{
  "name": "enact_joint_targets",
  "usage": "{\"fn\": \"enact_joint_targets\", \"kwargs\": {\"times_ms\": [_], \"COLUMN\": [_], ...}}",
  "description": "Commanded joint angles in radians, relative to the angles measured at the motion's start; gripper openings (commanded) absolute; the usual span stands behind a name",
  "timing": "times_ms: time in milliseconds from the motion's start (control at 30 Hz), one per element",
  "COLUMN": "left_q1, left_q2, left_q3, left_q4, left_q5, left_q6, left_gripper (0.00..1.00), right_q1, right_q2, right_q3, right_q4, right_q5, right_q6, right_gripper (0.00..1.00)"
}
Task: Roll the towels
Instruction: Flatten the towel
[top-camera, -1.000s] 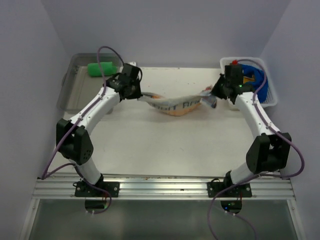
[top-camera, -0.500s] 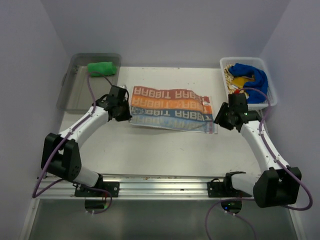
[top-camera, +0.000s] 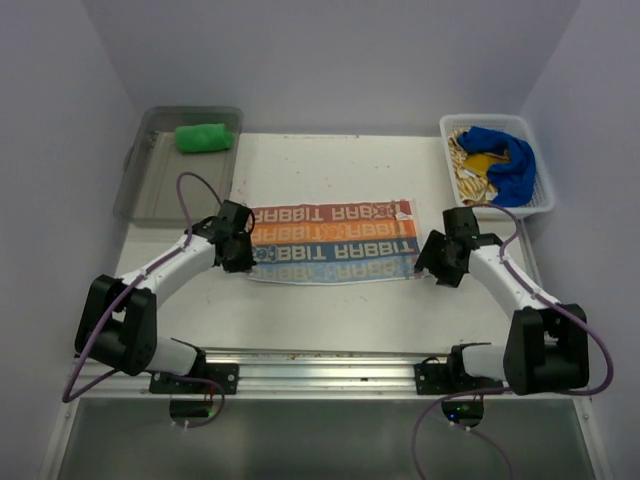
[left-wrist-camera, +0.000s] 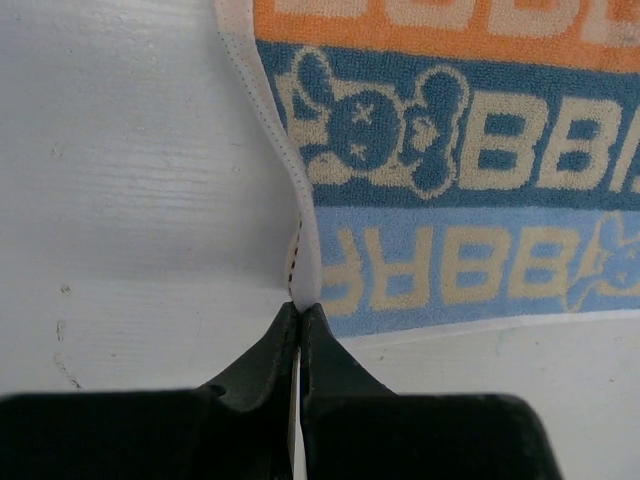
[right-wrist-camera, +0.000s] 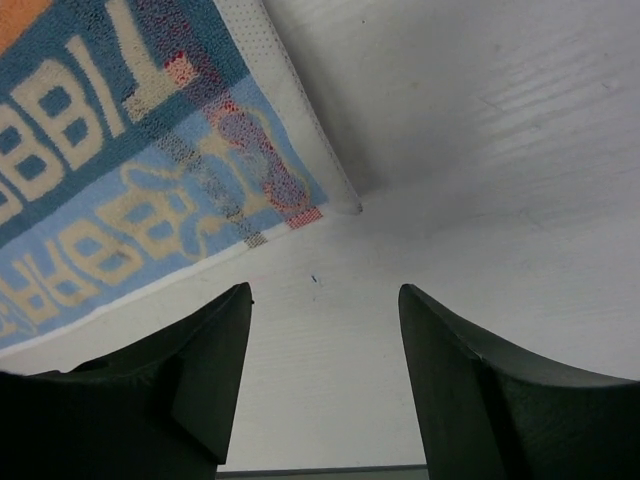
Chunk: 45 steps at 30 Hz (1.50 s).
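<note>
The orange, blue and white printed towel (top-camera: 330, 243) lies spread flat in the middle of the table. My left gripper (top-camera: 243, 258) is shut on its near-left corner. In the left wrist view the white hem of the towel (left-wrist-camera: 460, 150) is pinched at the tips of that gripper (left-wrist-camera: 300, 305). My right gripper (top-camera: 428, 262) stands open just off the near-right corner. In the right wrist view only bare table lies between the jaws of the right gripper (right-wrist-camera: 325, 290), and the towel's corner (right-wrist-camera: 150, 180) lies flat ahead of it. The green towel (top-camera: 205, 137) lies rolled in the grey tray. The blue towel (top-camera: 505, 160) and the yellow-tan towel (top-camera: 468, 165) lie bunched in the white basket.
A grey tray (top-camera: 160, 185) stands at the back left and a white basket (top-camera: 540, 205) at the back right. The white table (top-camera: 330, 315) runs bare from the towel to the metal rail at the near edge.
The printed towel hung stretched between both grippers near the back; both arms drew it nearer and laid it flat. The right gripper opened and let go of its corner.
</note>
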Motion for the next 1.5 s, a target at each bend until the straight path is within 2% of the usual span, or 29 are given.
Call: {"fn": "enact_joint_targets", "kwargs": {"times_ms": [0,133,367,467,567,600,700,733,867,967,1167,1300,1467], "left_q1": [0.005,0.005,0.005,0.005,0.007,0.007,0.008,0.010,0.014,0.024,0.060,0.076,0.080], "left_q2": [-0.019,-0.022,-0.007,-0.007,-0.013,-0.012,-0.013,-0.012,-0.019,-0.038,-0.071,-0.114,-0.139], "left_q3": [0.018,0.026,0.036,0.047,0.053,0.056,0.076,0.105,0.185,0.248,0.524,0.708,0.822], "left_q4": [0.038,0.027,0.022,0.016,0.012,0.010,0.001,-0.011,-0.056,-0.089,-0.206,-0.240,-0.263], "left_q5": [-0.046,-0.060,-0.041,-0.038,-0.044,-0.044,-0.021,-0.008,-0.010,-0.012,-0.040,-0.011,0.037], "left_q6": [-0.008,-0.007,-0.018,-0.016,-0.016,-0.016,-0.019,-0.018,-0.007,0.010,0.054,0.073,0.044], "left_gripper": [0.00,0.00,0.00,0.00,0.00,0.00,0.00,0.00,0.00,0.00,0.00,0.00,0.00], "right_q1": [-0.002,-0.002,-0.002,-0.002,-0.002,-0.002,0.000,-0.002,-0.002,-0.002,-0.002,-0.002,-0.002], "right_q2": [0.064,0.124,0.217,0.220,0.190,0.178,0.118,0.074,-0.034,-0.091,-0.143,-0.171,-0.207], "right_q3": [-0.007,-0.010,-0.036,-0.050,-0.058,-0.050,-0.010,0.002,0.083,0.205,0.497,0.621,0.689], "right_q4": [0.129,0.191,0.281,0.295,0.286,0.275,0.222,0.202,0.088,0.024,-0.100,-0.136,-0.166], "right_q5": [-0.019,-0.013,-0.013,-0.013,0.008,0.002,-0.006,-0.002,0.070,0.113,0.189,0.176,0.191], "right_q6": [0.027,0.025,0.037,0.041,0.041,0.025,-0.007,-0.013,-0.030,-0.045,-0.087,-0.096,-0.084], "right_gripper": [0.64,0.57,0.55,0.49,0.32,0.20,0.02,0.00,0.00,0.00,0.00,0.00,0.00]}}
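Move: The right hand, open and empty, has the towel's near right corner about 4 cm ahead, level sideways and some 5 cm below; the white basket stands about 24 cm ahead and 15 cm to this hand's right, some 3 cm lower. The left hand already pinches the near left corner, with that right corner about 32 cm to its right, level fore and aft and roughly 4 cm lower; the grey tray lies about 22 cm ahead and 14 cm left of this left hand, some 3 cm lower. The right hand sinks about 4 cm while easing 3 to 4 cm forward onto the towel's near right corner and closes to pinch it, while the left hand keeps its grip on the near left corner and all but waits. Both then sweep up together, gathering speed, to about 30 cm above where they began and some 5 to 10 cm farther forward, fingers swinging from down to forward by about 40 degrees, carrying the near edge stretched between them away from the table. ##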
